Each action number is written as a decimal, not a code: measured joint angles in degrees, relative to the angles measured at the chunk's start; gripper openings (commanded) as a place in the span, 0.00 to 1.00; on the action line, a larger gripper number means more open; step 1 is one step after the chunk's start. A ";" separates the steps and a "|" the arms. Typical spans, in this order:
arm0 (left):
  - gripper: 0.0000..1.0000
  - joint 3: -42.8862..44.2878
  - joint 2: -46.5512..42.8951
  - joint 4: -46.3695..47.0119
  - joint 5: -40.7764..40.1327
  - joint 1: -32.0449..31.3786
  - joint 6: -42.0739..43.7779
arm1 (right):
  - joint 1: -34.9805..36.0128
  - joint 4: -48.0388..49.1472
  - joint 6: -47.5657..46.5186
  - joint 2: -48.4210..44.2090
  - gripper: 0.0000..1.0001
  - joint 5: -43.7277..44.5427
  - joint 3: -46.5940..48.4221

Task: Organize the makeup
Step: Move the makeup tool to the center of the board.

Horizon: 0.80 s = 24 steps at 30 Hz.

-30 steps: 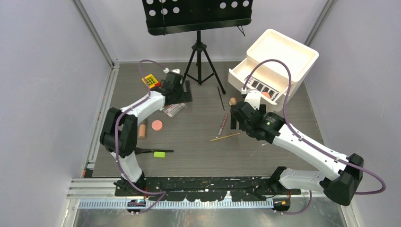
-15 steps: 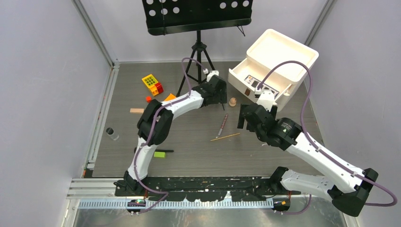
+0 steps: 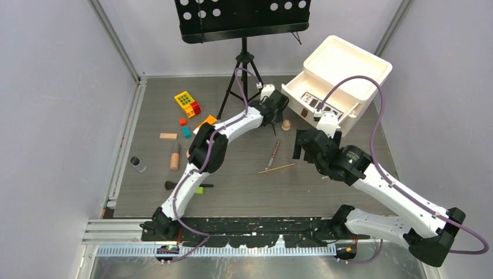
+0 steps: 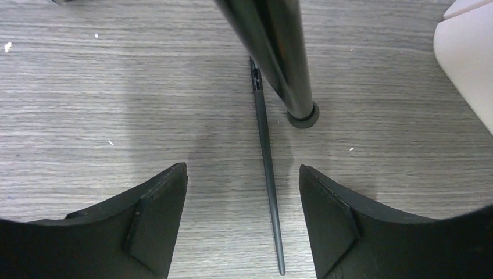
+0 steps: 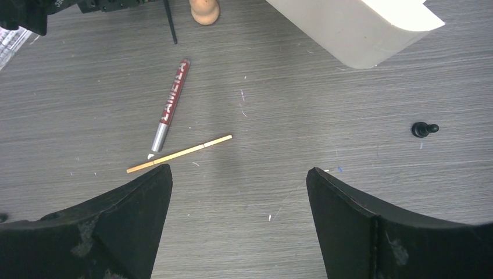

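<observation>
A thin black pencil (image 4: pixel 264 145) lies on the table beside the tripod's foot. My left gripper (image 4: pixel 243 170) is open and straddles it without touching; from above, the left gripper (image 3: pixel 279 109) is near the middle. My right gripper (image 5: pixel 239 170) hangs open and empty over bare table, seen from above as the right gripper (image 3: pixel 297 145). A red pencil (image 5: pixel 173 104) and a thin yellow pencil (image 5: pixel 180 153) lie ahead of it to the left. A tan tube (image 3: pixel 175 158), a clear bottle (image 3: pixel 138 164) and a black brush (image 3: pixel 186 186) sit at the left. A palette (image 3: pixel 317 103) rests in the open drawer.
The white drawer box (image 3: pixel 343 67) stands at the back right. The music stand's tripod leg (image 4: pixel 279 52) crosses just right of the black pencil. Toy blocks (image 3: pixel 185 100) are scattered at the back left. A tan knob (image 3: pixel 285 125) and a small black cap (image 5: pixel 424 129) lie loose.
My left arm swung from the yellow block at the back left across to the black pencil by the tripod, its jaws narrowing a little. My right arm shifted slightly right, then held still.
</observation>
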 measured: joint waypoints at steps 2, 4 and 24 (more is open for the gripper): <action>0.68 1.73 1.40 -1.27 -0.07 -0.28 0.04 | -0.11 -0.04 0.00 0.00 0.90 0.00 -0.22; 0.65 2.67 2.16 -1.88 -0.13 -0.52 -0.02 | -0.24 -0.07 0.00 0.00 0.90 0.00 -0.48; 0.19 -3.04 -0.46 -2.95 -1.18 -0.52 0.13 | -0.37 -0.31 0.00 -0.59 0.90 0.00 -0.85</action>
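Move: The black makeup tool lies on the table lengthwise under the left hand, its middle about 2 cm to the right, 1 cm ahead and 3 cm below. The stand's foot is some 4 cm ahead and 4 cm right of that hand, and the wooden egg about 7 cm right and 2 cm back. The red pencil lies roughly 13 cm back and 1 cm right. From the right hand, the makeup tool is some 23 cm ahead, 10 cm left and 19 cm down. The left hand settles about 2 cm down over the black makeup tool, most of it early on, while easing back some 2 cm and drifting barely 1 cm right. It then sweeps about 2.5 cm left, away from the stand's foot, as the fingers go from wide to nearly shut around the shaft behind its middle, the right fingertip coming against the tool and pushing it along to the left. ##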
